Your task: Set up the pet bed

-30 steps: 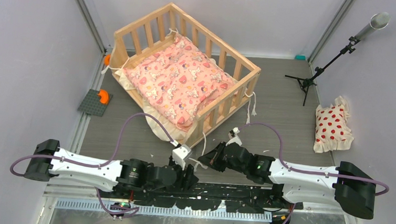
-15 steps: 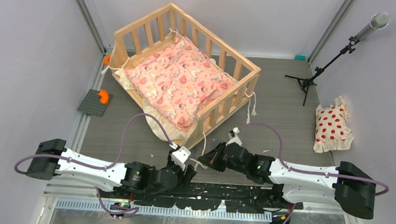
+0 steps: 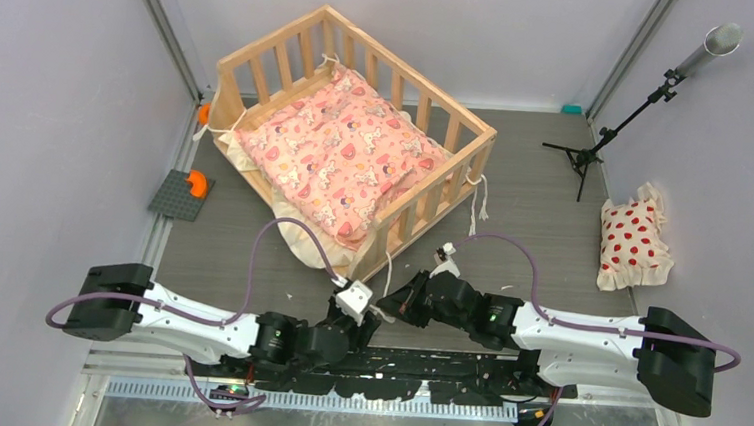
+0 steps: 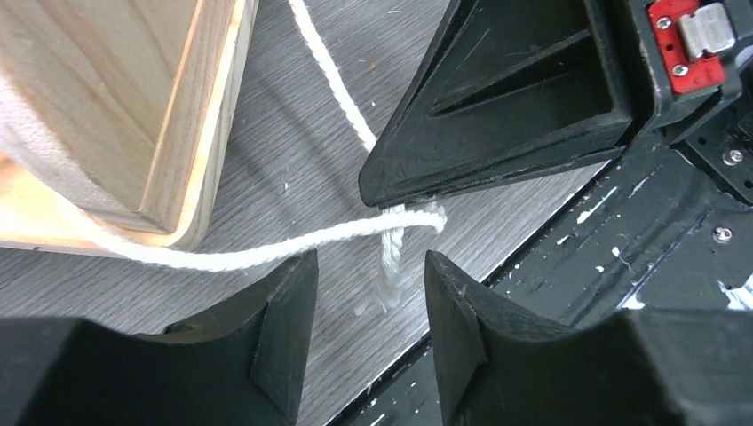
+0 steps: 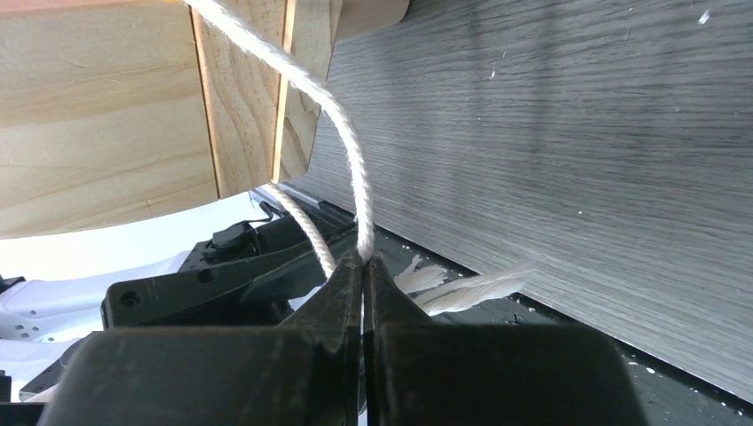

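The pet bed [image 3: 413, 73], a light wooden slatted frame, stands at the back of the table. A pink cartoon-print cushion [image 3: 342, 160] lies inside it, with a cream cloth hanging over the near side. A white tie cord [image 5: 342, 133] runs down from the bed's near corner post [image 4: 178, 115]. My right gripper [image 5: 362, 257] is shut on this cord. The frayed end of the cord [image 4: 391, 266] hangs between the fingers of my open left gripper [image 4: 371, 266], touching neither. In the top view the two grippers meet just in front of the bed's near corner [image 3: 383, 312].
A white pillow with red dots [image 3: 634, 241] lies by the right wall. A black tripod stand [image 3: 598, 148] is behind it. A grey baseplate with an orange piece [image 3: 182, 194] sits at the left wall. A black rail [image 3: 422, 367] runs along the near edge.
My left arm has slid to the right, bringing its gripper closer to the right gripper and the cord. The right arm and the bed have not moved.
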Robot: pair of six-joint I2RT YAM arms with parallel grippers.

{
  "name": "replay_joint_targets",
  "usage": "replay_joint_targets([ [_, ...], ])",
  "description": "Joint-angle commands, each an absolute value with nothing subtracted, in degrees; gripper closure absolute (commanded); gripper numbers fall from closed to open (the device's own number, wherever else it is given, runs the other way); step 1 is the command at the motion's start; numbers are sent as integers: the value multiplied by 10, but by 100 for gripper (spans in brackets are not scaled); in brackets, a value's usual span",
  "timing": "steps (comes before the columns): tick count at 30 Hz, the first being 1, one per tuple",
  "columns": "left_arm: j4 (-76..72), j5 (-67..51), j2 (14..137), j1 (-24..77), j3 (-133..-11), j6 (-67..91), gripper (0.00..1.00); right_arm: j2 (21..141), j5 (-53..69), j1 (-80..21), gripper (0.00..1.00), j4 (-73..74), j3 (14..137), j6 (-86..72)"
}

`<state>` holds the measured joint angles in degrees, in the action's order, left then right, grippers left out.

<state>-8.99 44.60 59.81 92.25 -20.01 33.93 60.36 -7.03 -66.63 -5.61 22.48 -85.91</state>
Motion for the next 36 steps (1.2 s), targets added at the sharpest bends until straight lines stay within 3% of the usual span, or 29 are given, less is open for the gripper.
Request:
replay_joint_targets([
  [1, -145, 488, 626, 925, -210, 335, 52, 593, -71, -664, 99, -78, 220, -869],
  [16, -178, 506, 658, 925, -216, 336, 53, 591, -63, -664, 99, -79, 218, -870],
  [21, -191, 501, 669, 925, -218, 336, 67, 593, -62, -664, 99, -83, 216, -871],
  [29, -174, 496, 682, 925, -229, 351, 99, 583, -70, -665, 99, -69, 215, -870],
  [36, -141, 490, 662, 925, -232, 358, 100, 541, -111, -664, 92, 5, 230, -838],
])
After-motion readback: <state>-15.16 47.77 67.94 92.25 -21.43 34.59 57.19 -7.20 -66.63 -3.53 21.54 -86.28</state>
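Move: The crossed cord end I'm after hangs between my open left fingertips, about 1 cm ahead of my left hand point, 1 cm to its right and 1 cm below it. My right fingertips, pinching the cord, are roughly 2 cm ahead and 2 cm to the right of it. The crib's near corner post stands some 8 cm ahead and 2 cm left of it; the cream bedding edge, 12 cm ahead, 12 cm left. From my right hand, the cord end is about 1 cm back, 1 cm left and 1 cm below. My left hand dips about 1.5 cm and edges forward with its fingers half open around the cord, lifts slightly, then eases some 1 cm right towards my right fingertips as the fingers shut fully and pinch the cord just beside them. My right hand keeps its grip on the cord, almost still. ##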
